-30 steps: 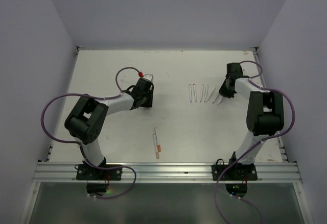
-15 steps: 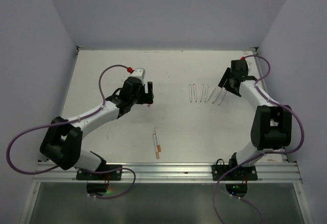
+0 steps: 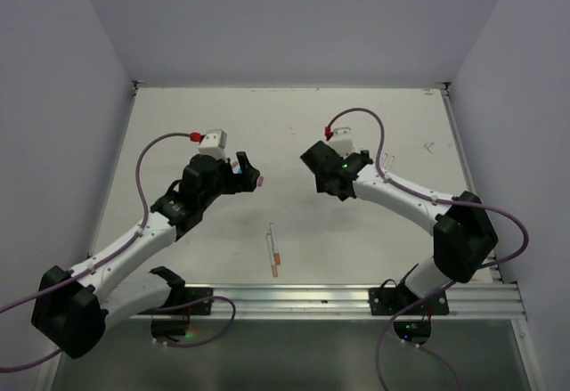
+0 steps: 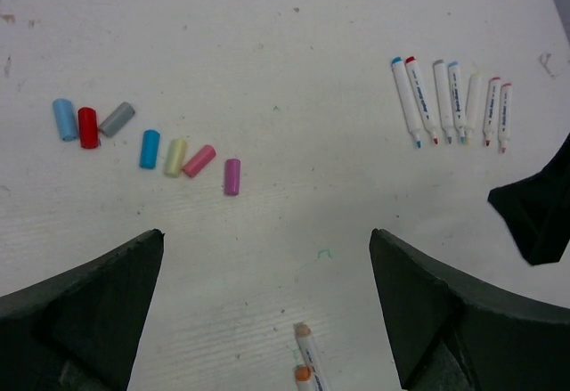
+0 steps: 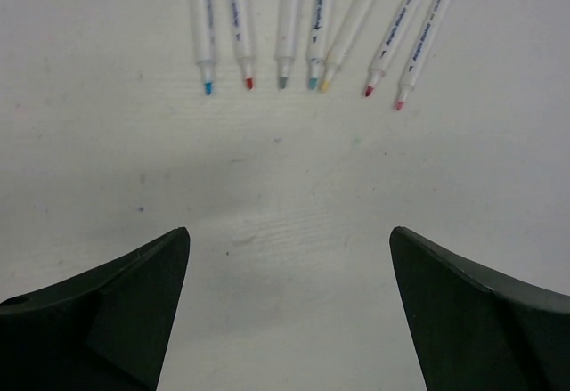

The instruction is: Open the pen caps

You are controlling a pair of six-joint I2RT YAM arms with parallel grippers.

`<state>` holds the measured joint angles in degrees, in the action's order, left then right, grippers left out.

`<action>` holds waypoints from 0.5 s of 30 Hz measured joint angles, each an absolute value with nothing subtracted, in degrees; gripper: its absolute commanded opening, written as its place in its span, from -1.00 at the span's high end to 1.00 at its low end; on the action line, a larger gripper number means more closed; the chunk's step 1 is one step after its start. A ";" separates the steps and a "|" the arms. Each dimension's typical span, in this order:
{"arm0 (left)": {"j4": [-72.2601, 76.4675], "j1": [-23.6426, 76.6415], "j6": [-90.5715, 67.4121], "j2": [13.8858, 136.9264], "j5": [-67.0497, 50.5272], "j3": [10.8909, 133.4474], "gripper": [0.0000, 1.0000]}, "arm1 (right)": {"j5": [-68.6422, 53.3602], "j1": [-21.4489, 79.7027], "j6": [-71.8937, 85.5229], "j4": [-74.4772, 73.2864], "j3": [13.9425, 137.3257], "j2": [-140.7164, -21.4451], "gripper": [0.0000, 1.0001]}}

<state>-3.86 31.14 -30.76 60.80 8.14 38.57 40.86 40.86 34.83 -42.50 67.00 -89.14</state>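
Note:
Several loose pen caps (image 4: 175,156) lie in a row in the left wrist view, from blue (image 4: 63,118) and red (image 4: 87,127) to magenta (image 4: 232,176). Several uncapped white pens (image 4: 450,101) lie side by side to their right, and the right wrist view shows their coloured tips (image 5: 307,26). Two capped pens (image 3: 273,253) lie near the table's front, with orange ends (image 4: 305,364). My left gripper (image 4: 266,235) hangs open above bare table between caps and capped pens. My right gripper (image 5: 289,231) is open just short of the pen tips, holding nothing.
In the top view both grippers, left (image 3: 242,173) and right (image 3: 322,173), face each other across mid-table. A magenta and a blue cap show beside the left one. Purple cables loop over both arms. Walls close in the white table (image 3: 294,119) on three sides.
The right arm swung in from the side toward the table's middle. Both grippers went from nearly shut to wide open. The right arm now covers most of the pen row from above.

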 measured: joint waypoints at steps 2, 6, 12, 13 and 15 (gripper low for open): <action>-3.73 31.14 -32.21 56.47 8.38 35.81 -1.00 | 42.74 47.27 35.38 -44.12 66.96 -90.02 -0.97; -2.72 31.14 -34.00 47.62 9.19 30.79 -1.00 | 40.49 55.37 35.42 -42.72 64.77 -89.67 -0.97; -1.02 31.14 -33.89 41.76 4.29 29.08 -1.00 | 30.50 56.73 36.10 -35.03 56.93 -83.90 -0.97; -1.26 31.14 -33.93 42.02 3.14 29.15 -1.00 | 28.93 56.75 36.38 -34.24 56.99 -83.72 -0.97; -1.48 31.14 -34.06 43.33 1.04 29.26 -1.00 | 26.61 57.08 36.99 -33.19 58.33 -85.14 -0.97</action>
<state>-1.48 31.14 -34.06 43.33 1.04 29.26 26.61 57.08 36.99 -33.19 58.33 -85.14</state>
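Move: The orange-capped pen, still closed, lies about 15 cm back of the right gripper, some 22 cm to its left and 11 cm below. The peach-capped pen lies alongside, about 3 cm nearer the base and 1 cm farther left. The nearest uncapped pen is 11 cm ahead of the right gripper and 4 cm left. From the left gripper the orange-capped pen is roughly 14 cm back, 9 cm right and 15 cm down; the magenta cap is 7 cm ahead and 4 cm right. Sweep the empty, wide-open right gripper left and back, about 11 and 8 cm, away from the row of uncapped pens towards the two capped ones, sinking slightly and turning some 20 degrees counter-clockwise with its left side rising. Meanwhile draw the open left gripper back from the magenta cap and up, a few centimetres each, rolling its left side down a little. Touch nothing. ##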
